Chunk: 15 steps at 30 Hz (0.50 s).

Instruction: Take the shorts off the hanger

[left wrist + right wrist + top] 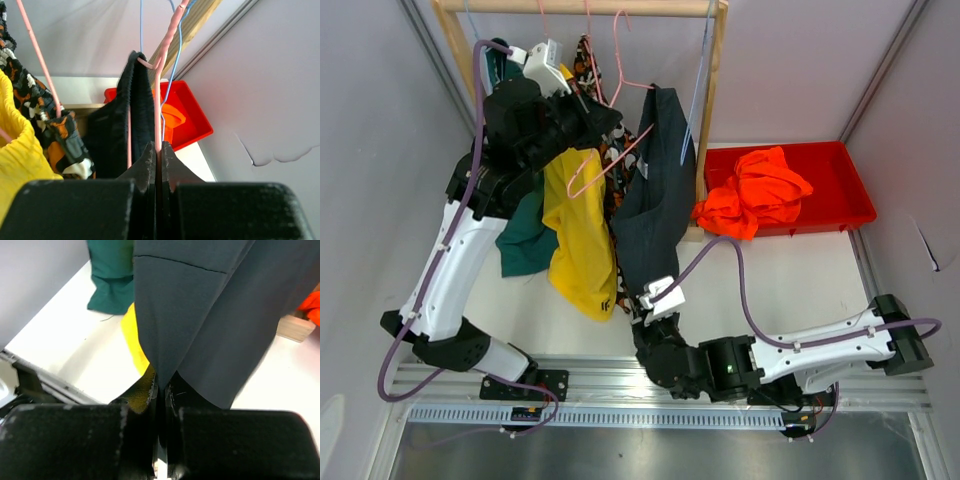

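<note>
The black/navy shorts (655, 190) hang from a pink hanger (620, 150) on the wooden rail (580, 7). My left gripper (612, 122) is shut on the pink hanger wire (159, 100), just beside the dark shorts (135, 100). At the bottom, my right gripper (655, 296) is shut on the hem of the black/navy shorts (210, 315), with the cloth pinched between its fingertips (150, 385). Yellow shorts (580, 230), dark green shorts (525, 235) and patterned shorts (610, 150) hang to the left. Bright orange shorts (760, 190) lie in the red bin (840, 190).
A blue wire hanger (172, 75) hangs beside the pink one. The rack's wooden post (712, 120) stands between the hanging clothes and the red bin. Grey walls close in on both sides, and a metal rail (620, 375) runs along the near table edge.
</note>
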Each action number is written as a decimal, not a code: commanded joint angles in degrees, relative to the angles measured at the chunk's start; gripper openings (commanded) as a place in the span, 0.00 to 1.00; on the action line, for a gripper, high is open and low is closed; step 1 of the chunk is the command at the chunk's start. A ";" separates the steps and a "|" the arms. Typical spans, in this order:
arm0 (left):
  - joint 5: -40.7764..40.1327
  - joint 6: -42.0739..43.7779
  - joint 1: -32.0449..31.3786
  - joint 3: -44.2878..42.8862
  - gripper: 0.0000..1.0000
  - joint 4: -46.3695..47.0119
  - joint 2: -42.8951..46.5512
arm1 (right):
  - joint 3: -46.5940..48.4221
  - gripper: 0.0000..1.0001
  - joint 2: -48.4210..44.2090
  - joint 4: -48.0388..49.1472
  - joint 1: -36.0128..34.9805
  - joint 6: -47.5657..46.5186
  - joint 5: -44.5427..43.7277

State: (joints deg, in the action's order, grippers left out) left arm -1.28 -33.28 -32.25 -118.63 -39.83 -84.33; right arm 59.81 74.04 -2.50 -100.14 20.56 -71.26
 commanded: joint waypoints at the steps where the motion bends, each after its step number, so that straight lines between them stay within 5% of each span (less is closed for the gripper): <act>1: 0.99 1.46 0.61 -0.91 0.00 5.04 4.16 | 1.44 0.00 -0.74 7.41 2.92 -5.75 -0.38; 8: 3.92 1.55 -3.34 16.49 0.00 -5.32 19.08 | 8.38 0.00 -3.02 13.15 20.75 -20.19 15.33; 11: 4.26 1.55 -3.52 19.57 0.00 -8.58 22.89 | 12.50 0.00 -3.55 10.07 29.19 -20.29 19.49; 15: 3.66 2.43 -3.52 19.14 0.00 -12.19 27.46 | 11.65 0.00 -8.71 3.40 31.58 -16.97 18.89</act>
State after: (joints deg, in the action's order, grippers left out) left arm 1.91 -32.40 -35.62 -99.07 -50.57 -59.51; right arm 69.76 71.64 3.03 -68.29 2.98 -54.41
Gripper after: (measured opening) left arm 0.031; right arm 0.039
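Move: The right hand grips the low end of the dark shorts, with the red bin about 38 cm ahead, 33 cm to its right and 24 cm below; the orange shorts lie in it, about 37 cm ahead and 27 cm right of the hand. The left hand holds the pink hanger, the dark shorts' middle some 7 cm right, 4 cm back and 15 cm below, the camo shorts about 3 cm ahead, 1 cm left and 24 cm below it. Keeping its pinch on the dark shorts, the right hand carries them forward about 16 cm, rising some 9 cm and swinging more and more to the right towards the red bin, while the wrist turns roughly 15 degrees clockwise. Meanwhile the left hand, still shut on the pink hanger, draws it back about 13 cm, away from the dark shorts, drifting left by 5 cm and sinking a little over 4 cm. ##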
